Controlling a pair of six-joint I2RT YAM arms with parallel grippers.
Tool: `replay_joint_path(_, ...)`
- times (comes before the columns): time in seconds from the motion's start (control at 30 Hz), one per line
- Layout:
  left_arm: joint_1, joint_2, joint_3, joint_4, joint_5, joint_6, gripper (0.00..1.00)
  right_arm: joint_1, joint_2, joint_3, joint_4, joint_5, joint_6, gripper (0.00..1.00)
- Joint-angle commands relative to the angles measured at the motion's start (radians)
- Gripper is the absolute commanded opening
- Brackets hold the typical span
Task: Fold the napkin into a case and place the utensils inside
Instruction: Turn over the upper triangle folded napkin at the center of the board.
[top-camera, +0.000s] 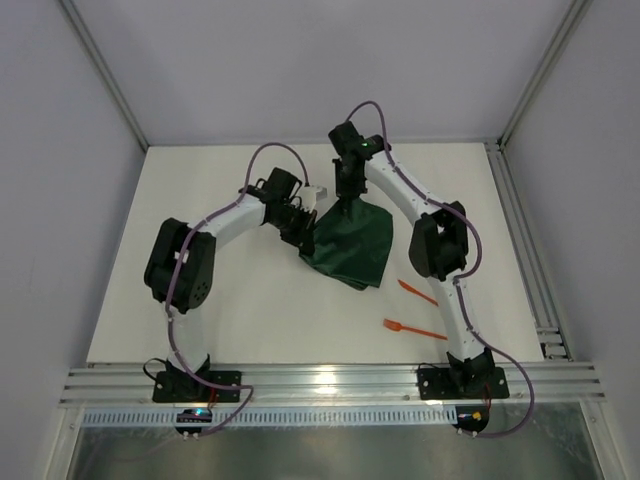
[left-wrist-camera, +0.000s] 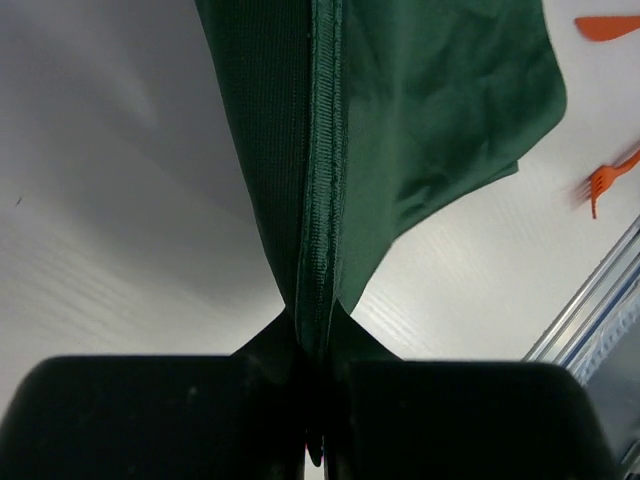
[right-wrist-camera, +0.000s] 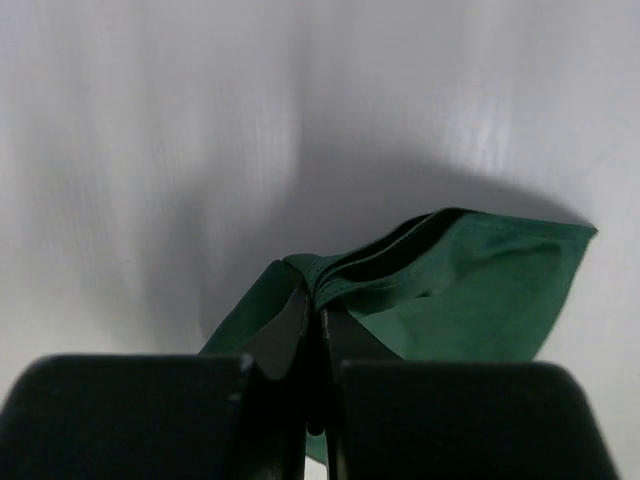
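The dark green napkin (top-camera: 352, 243) hangs folded between both arms at the table's middle, its lower part drooping toward the table. My left gripper (top-camera: 300, 228) is shut on the napkin's left edge; the hem (left-wrist-camera: 322, 200) runs straight out of its jaws. My right gripper (top-camera: 345, 198) is shut on the napkin's top corner, where several layers (right-wrist-camera: 400, 265) bunch at the jaws. Two orange utensils lie on the table to the right: one piece (top-camera: 417, 291) and a fork (top-camera: 413, 329), also seen in the left wrist view as the fork (left-wrist-camera: 610, 180) and the other piece (left-wrist-camera: 606, 27).
White walls enclose the table. An aluminium rail (top-camera: 330, 382) runs along the near edge by the arm bases, and another rail (top-camera: 525, 250) runs down the right side.
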Motion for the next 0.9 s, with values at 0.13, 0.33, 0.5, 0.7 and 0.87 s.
replay_joint_path(0.13,0.145,-0.004,-0.088,0.009,0.053,0.017,0.0,0.062,0.094,0.036,0.191,-0.051,0.158,0.04)
replay_joint_path(0.33,0.189,-0.033,-0.181,0.027,0.033,0.057,0.0,0.108,0.121,0.04,0.338,-0.082,0.218,0.04)
replay_joint_path(0.5,0.224,-0.032,-0.218,0.043,0.031,0.045,0.0,0.125,0.141,0.034,0.424,-0.092,0.245,0.08)
replay_joint_path(0.7,0.274,-0.036,-0.233,0.049,0.031,0.045,0.0,0.132,0.138,-0.001,0.504,-0.163,0.261,0.32)
replay_joint_path(0.87,0.294,-0.053,-0.252,0.046,0.029,0.054,0.0,0.137,0.101,0.001,0.543,-0.197,0.249,0.53)
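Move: The napkin hangs from both closed grippers. Its middle lies some 12 cm right of the left hand, level with it fore and aft and 5 cm below; from the right hand it is 11 cm back, 2 cm right, 9 cm below. Bare board awaits its left edge: about 11 cm left and 7 cm below the left hand; 14 cm left, 2 cm ahead and 10 cm below the right. The knife is 29 cm right and 11 cm back of the left hand. The napkin's left edge is carried left and down over the board, both hands pulling: the left hand goes about 11 cm left while sinking, then travels level, its grip kept throughout. The right hand drops sharply, sweeps some 15 cm left with its left side rolling up, and late on opens about halfway to let go of the far corner, rising slightly. ##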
